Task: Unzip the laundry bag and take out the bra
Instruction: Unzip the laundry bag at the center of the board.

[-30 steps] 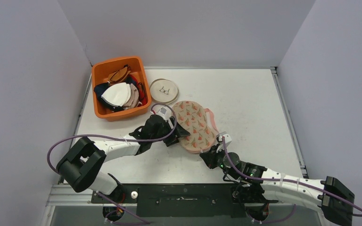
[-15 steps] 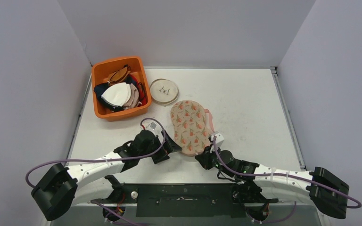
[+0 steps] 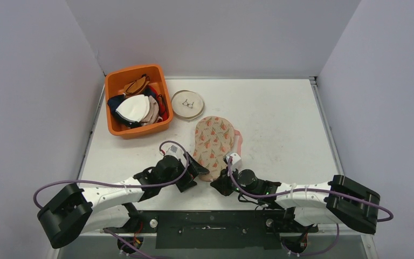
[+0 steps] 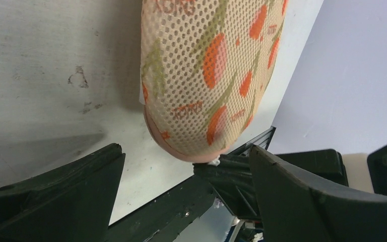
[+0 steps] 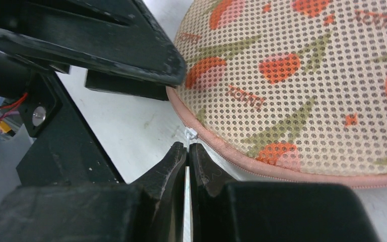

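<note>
The laundry bag [image 3: 214, 143] is a peach mesh pouch with orange tulips and a pink zipper edge, lying mid-table. It shows in part of the left wrist view [image 4: 206, 75] and the right wrist view [image 5: 307, 75]. My right gripper [image 3: 219, 185] [image 5: 188, 146] is at the bag's near end, shut on the small white zipper pull [image 5: 191, 134]. My left gripper [image 3: 192, 175] [image 4: 186, 149] stands open just left of that end, with its fingers [image 4: 55, 191] wide apart and holding nothing. The bra is hidden from view.
An orange bin [image 3: 113, 86] with several garments sits at the back left. A round flat fabric pouch lies beside it. A pink strip [image 3: 239, 141] shows at the bag's right side. Grey walls close in the table.
My left gripper has let go of the bag, opened and drawn back toward the near edge. My right gripper has slid left along the bag's near end, and the bag has turned more upright.
</note>
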Tool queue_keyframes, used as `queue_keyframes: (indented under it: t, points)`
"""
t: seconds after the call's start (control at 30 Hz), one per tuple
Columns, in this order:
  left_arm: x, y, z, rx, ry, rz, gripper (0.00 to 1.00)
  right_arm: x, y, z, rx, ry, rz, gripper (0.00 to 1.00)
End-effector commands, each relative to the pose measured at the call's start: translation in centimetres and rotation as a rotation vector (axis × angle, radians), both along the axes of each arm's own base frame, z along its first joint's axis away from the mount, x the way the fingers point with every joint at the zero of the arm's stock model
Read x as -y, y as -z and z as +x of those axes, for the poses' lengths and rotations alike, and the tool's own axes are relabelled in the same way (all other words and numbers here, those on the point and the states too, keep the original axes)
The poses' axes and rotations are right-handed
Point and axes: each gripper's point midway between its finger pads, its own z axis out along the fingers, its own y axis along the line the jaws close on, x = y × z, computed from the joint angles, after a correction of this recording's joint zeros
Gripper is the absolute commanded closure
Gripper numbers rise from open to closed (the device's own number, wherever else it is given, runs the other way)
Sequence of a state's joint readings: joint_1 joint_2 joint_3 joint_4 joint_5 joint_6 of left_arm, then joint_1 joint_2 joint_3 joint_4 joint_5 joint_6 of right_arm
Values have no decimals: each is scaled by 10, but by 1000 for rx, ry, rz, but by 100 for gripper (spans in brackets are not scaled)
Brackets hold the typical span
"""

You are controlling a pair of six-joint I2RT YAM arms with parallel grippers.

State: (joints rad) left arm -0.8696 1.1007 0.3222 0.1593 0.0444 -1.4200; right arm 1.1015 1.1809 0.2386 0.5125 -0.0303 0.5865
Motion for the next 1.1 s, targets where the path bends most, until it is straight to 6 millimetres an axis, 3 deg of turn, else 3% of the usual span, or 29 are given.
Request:
queue_keyframes:
  t: [0.0,0.17,0.43,0.6,0.83,1.07]
  points:
    - [12,-18,13,37,-48,-93,9,-29,-46,3,86,-47,177,95]
    - [8,-11,18,37,-91,-86,23,-33,-50,3,100,-44,208,95]
    - [0,-5,28,45,-154,-72,34,-30,-45,3,102,-29,184,95]
    - [-3,3,33,20,-171,-89,68,-22,-39,4,95,-3,158,95]
    - [-2,7,38,6,-159,-93,97,-12,-35,7,96,39,132,95]
    - [0,4,45,39,-100,-68,100,18,-19,22,104,183,28,95]
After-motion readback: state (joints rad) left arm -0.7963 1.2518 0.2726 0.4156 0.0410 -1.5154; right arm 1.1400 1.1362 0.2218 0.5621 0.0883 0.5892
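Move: The near-left end of the laundry bag lies some 3 cm ahead of the open left hand, about 1 cm to its right and slightly below; the bag's middle is about 13 cm ahead and 5 cm right. The right hand already grips the zip pull on the near rim, with that same end about 4 cm to its left and 2 cm ahead. The bag's pink strap lies some 14 cm ahead of the right hand and 10 cm to its right. Left reaches 3 cm forward, pinching the bag's end; right keeps the zip pull, rising left, then returning right. ##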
